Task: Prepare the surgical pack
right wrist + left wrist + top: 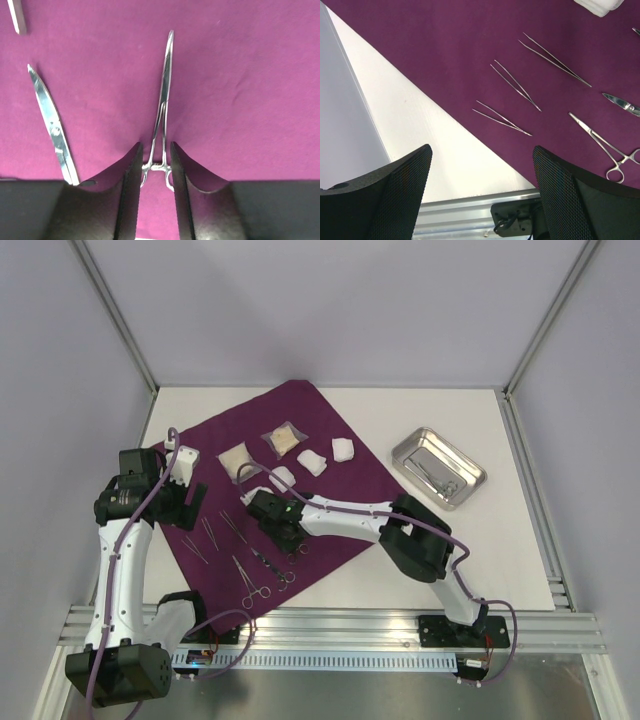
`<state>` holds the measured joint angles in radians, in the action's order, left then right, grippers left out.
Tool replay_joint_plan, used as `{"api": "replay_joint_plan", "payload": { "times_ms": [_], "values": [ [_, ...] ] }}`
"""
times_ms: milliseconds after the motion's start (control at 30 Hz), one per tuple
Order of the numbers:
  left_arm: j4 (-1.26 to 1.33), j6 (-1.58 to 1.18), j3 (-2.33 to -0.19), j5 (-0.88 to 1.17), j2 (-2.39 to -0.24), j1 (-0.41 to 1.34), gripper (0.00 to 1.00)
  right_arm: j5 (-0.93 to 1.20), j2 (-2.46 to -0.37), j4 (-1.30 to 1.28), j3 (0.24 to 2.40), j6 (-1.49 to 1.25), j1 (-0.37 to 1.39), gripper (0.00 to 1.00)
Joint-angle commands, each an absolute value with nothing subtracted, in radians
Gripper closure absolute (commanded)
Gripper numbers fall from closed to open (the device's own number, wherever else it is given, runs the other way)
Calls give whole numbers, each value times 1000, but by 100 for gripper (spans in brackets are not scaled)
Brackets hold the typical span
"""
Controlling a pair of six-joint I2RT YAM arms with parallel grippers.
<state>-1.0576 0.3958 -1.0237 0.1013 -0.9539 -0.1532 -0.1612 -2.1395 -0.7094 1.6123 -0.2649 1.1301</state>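
The dark-purple cloth (330, 440) lies spread as a diamond on the table. In the right wrist view my right gripper (153, 160) is down on the cloth, its fingers (127, 200) part open astride the ring handles of thin steel forceps (163, 100) that point away from it. Steel scissors (52, 130) lie just to the left. White gauze pads (314, 462) and two tan packets (235, 459) sit further back on the cloth. The shiny steel tray (437, 468) stands off the cloth to the right. My left gripper (482, 165) hovers open over the cloth's left edge, holding nothing.
Three thin tweezers (516, 85) and another ring-handled forceps (597, 142) lie on the cloth ahead of the left gripper. Bare white table (435, 145) and the aluminium front rail (330, 625) run below the cloth. Frame posts stand at the back corners.
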Motion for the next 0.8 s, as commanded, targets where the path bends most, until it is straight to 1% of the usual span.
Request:
{"api": "replay_joint_plan", "payload": {
  "times_ms": [0, 167, 267, 500, 600, 633, 667, 700, 733, 767],
  "values": [
    [-1042, 405, -1023, 110, -939, -160, 9, -110, -2155, -810, 1647, -268, 1144, 69],
    [-1037, 411, -1020, 110, -940, -160, 9, -94, -2167, -808, 1651, -265, 1141, 69],
    [-1032, 411, -1017, 112, -942, -158, 9, -94, -2203, -804, 1651, -265, 1137, 68],
    [-1031, 417, -1017, 110, -942, -160, 9, -121, -2249, -795, 1672, -255, 1124, 69],
    [-1029, 416, -1017, 110, -940, -158, 9, -143, -2267, -801, 1671, -244, 1121, 73],
    [-1029, 416, -1016, 110, -939, -158, 9, -146, -2270, -801, 1664, -244, 1121, 78],
    [-1031, 416, -1015, 112, -939, -160, 9, -149, -2273, -801, 1660, -242, 1123, 86],
    [-1029, 416, -1015, 112, -939, -160, 9, -153, -2273, -796, 1651, -244, 1121, 97],
    [-1029, 416, -1015, 115, -939, -160, 9, -156, -2270, -793, 1646, -245, 1124, 100],
    [-1029, 414, -1015, 115, -939, -160, 9, -158, -2264, -792, 1643, -242, 1124, 100]
  ]
}}
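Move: The right hand hovers just over the table with its fingers about the ring end of the small hemostat, whose middle lies about 2 cm ahead, 1 cm to the left and 1 cm below. The scissors lie some 5 cm back and 4 cm to the left of this hand, the needle holder about 8 cm back and 9 cm left, and the nearest gauze about 9 cm ahead and 6 cm left. From the left hand the hemostat is some 22 cm to the right, 1 cm ahead and 17 cm down. The right hand, already down at cloth level, draws back and a little to its right by about 1.5 cm along the small hemostat towards the ring end, while the wrist tips some 5 degrees so that the fingers point more nearly straight down. It then all but stays there, easing forward and down by only a few millimetres, and the part-open fingers shut almost fully to pinch the two shanks just on the jaw side of the crossbar, the gripper's effort rising as they close. ##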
